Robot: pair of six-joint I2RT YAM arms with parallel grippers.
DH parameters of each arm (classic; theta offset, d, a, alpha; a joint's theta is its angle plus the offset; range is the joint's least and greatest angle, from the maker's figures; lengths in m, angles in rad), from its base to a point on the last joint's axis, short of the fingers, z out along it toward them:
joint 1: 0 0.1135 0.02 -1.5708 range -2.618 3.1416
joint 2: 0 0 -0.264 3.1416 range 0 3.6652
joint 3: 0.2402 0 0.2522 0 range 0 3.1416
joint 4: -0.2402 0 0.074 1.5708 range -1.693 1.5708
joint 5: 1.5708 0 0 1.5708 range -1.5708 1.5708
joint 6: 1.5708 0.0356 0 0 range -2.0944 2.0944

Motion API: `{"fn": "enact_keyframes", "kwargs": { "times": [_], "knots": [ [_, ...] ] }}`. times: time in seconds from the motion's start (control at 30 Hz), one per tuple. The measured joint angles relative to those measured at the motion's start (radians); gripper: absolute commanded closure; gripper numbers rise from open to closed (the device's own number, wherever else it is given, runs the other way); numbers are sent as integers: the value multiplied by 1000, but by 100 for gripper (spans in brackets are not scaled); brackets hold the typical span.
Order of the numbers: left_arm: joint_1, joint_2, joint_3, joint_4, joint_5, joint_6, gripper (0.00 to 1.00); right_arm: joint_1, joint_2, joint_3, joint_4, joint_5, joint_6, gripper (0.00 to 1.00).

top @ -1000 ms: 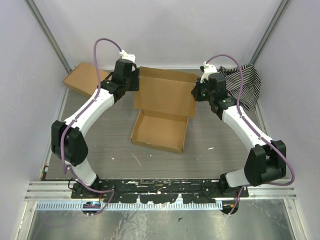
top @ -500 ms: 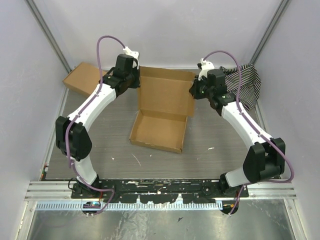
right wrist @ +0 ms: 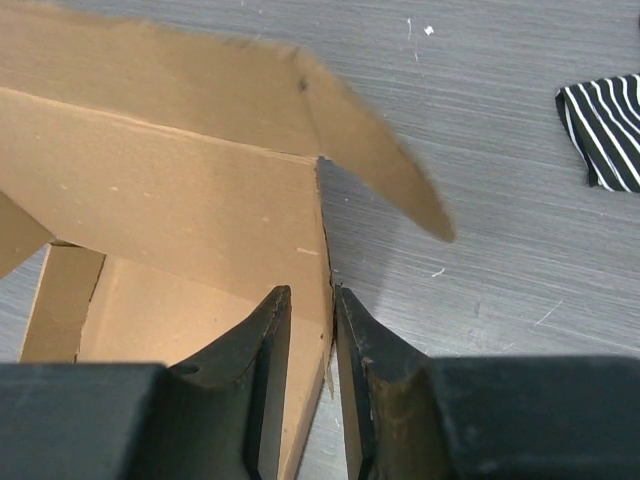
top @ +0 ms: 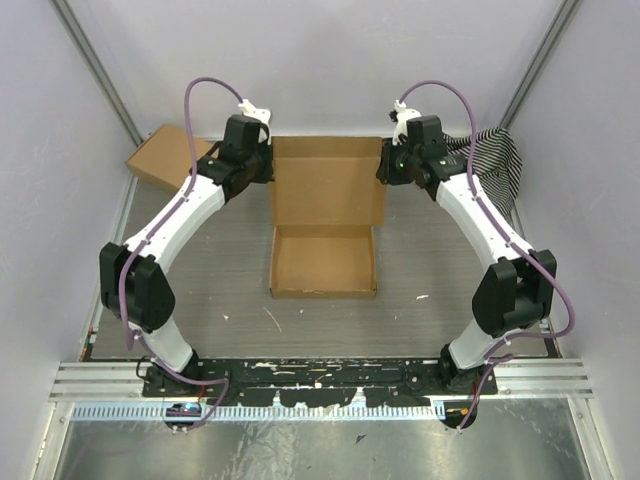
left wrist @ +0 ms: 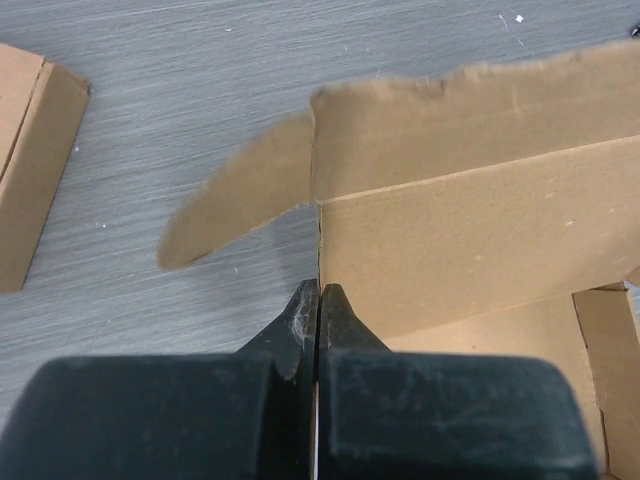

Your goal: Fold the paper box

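The paper box [top: 324, 262] lies at mid-table as a shallow open tray, with its lid panel [top: 328, 182] standing up at the far side. My left gripper [top: 268, 166] is shut on the lid's left edge; in the left wrist view its jaws [left wrist: 319, 290] pinch the cardboard [left wrist: 470, 230], with a rounded ear flap [left wrist: 235, 205] sticking out left. My right gripper [top: 387, 168] grips the lid's right edge; in the right wrist view the jaws [right wrist: 310, 298] straddle the cardboard edge [right wrist: 180, 210], and an ear flap [right wrist: 375, 160] points right.
Another brown, fully formed cardboard box [top: 165, 158] sits at the back left, also seen in the left wrist view [left wrist: 30, 170]. A black-and-white striped cloth [top: 492, 168] lies at the back right, also seen in the right wrist view [right wrist: 605, 125]. Walls close in on three sides.
The box has turned from skewed to square with the table's front edge. Both grippers moved with the lid, and the right arm swung farther back.
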Motion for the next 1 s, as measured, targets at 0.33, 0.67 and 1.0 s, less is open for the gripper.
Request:
{"fn": "enact_keyframes", "kwargs": {
  "times": [0.33, 0.67, 1.0],
  "knots": [
    [0, -105, -124, 59, -7, -2, 100, 0, 110, 146, -160, 1, 2, 88],
    [-2, -167, -200, 159, -2, -16, 100, 5, 139, 170, -157, 8, 65, 97],
    [2, -162, -187, 227, -10, -26, 100, 56, 138, 169, -22, 140, 89, 97]
  ]
}}
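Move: The raised lid panel's left edge is already pinched in the left hand, the panel's middle roughly 12 cm to that hand's right, 3 cm back and 4 below. Its right edge stands between the right hand's parted fingers, practically at the hand point. The open tray's middle is about 17 cm back, 12 right and 13 below the left hand. The brown carton lies about 9 cm ahead, 27 left of the left hand; the striped cloth 11 ahead, 26 right of the right hand. The lid panel's right edge is pinched as the right hand tips down and dips some 2 cm, shuts its fingers on it, then carries it forward about 2.5 cm while rising again, turning slightly clockwise. The left hand keeps its grip on the other edge, easing back 2.5 cm and a little left, then rising nearly 4 cm and partly forward again, its fingers tilting up about 10 degrees. ##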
